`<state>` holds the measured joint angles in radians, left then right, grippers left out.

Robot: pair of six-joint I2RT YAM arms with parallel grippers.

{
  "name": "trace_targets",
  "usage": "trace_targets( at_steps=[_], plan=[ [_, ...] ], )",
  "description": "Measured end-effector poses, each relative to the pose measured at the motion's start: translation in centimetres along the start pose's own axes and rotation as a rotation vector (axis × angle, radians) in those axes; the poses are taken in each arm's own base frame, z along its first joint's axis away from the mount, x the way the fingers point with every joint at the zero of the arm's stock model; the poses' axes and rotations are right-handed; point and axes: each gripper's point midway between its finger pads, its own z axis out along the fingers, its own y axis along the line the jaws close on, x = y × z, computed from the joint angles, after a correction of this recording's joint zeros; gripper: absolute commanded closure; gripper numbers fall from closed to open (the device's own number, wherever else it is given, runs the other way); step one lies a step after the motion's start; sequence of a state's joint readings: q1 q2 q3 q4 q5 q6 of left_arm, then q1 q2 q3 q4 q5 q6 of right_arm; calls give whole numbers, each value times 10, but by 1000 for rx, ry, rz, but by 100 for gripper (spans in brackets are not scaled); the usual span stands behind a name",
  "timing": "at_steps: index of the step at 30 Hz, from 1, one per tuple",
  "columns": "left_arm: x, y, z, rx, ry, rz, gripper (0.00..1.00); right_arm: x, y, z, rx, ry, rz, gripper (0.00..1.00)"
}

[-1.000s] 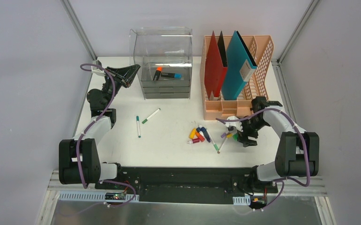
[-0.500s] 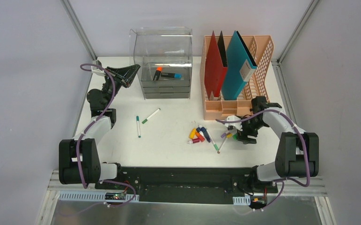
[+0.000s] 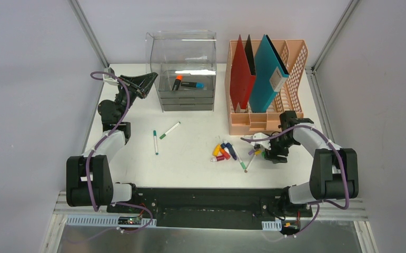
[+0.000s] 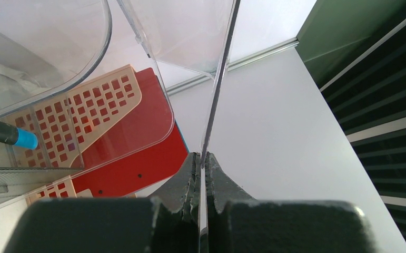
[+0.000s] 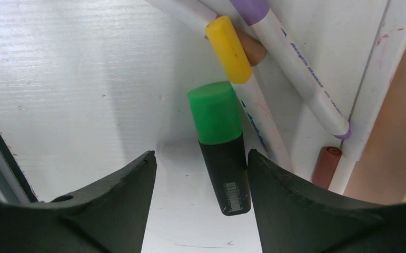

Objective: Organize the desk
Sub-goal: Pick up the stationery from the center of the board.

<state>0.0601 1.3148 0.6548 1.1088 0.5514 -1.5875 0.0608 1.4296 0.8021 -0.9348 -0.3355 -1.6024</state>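
Note:
The white desk carries loose pens and markers. My right gripper is low over it, just in front of the peach file rack. Its jaws stand open around a black highlighter with a green cap. The right finger touches the highlighter's barrel and the left finger is well apart from it. My left gripper is at the left side of the clear drawer box. It is shut on the thin edge of the box's clear plastic panel.
A yellow-capped marker and a purple-capped one lie just beyond the highlighter, against the rack's base. A pile of coloured markers and two green pens lie mid-desk. Two markers sit in the box.
My right gripper has come down a little over the highlighter, and its jaws have narrowed. The left arm has not moved.

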Motion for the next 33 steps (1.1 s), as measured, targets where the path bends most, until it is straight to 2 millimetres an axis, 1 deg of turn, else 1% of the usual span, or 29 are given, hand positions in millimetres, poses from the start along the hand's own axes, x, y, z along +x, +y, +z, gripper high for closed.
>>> trace_targets(
  at_steps=[6, 13, 16, 22, 23, 26, 27, 33],
  plan=[
    [0, 0, 0, 0, 0, 0, 100, 4, 4, 4, -9, 20, -4, 36],
    [0, 0, 0, 1, 0, 1, 100, 7, 3, 6, -4, 48, -20, 46],
    [0, 0, 0, 2, 0, 1, 100, 8, 3, 6, -3, 60, -23, 53],
    [0, -1, 0, 5, 0, 3, 100, 10, 2, 6, 0, 77, -21, 72],
    [0, -1, 0, 5, 0, 3, 100, 10, 2, 6, 1, 81, -19, 77],
    [0, -1, 0, 5, 0, 3, 100, 11, 2, 6, 3, 85, -14, 97],
    [0, -1, 0, 5, 0, 2, 100, 10, 2, 6, 3, 86, -13, 100],
    [1, 1, -1, 2, 0, -1, 100, 10, 5, 4, -2, 87, 6, 100]
  ],
)
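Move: The green-capped marker lies just under the open right fingers, about 1 cm ahead and 1 cm below, level sideways. At table height, the yellow-capped marker is some 3 cm ahead and 3 cm left of the right hand, the purple-capped marker about 4 cm ahead and 6 cm left, and the brown-capped marker roughly 6 cm ahead and 5 cm right. From the left hand, the green-capped marker is about 60 cm right, 14 cm back and 34 cm below. The right hand sinks about 1 cm, easing right, then closes its fingers and pinches the green-capped marker near mid-length. ##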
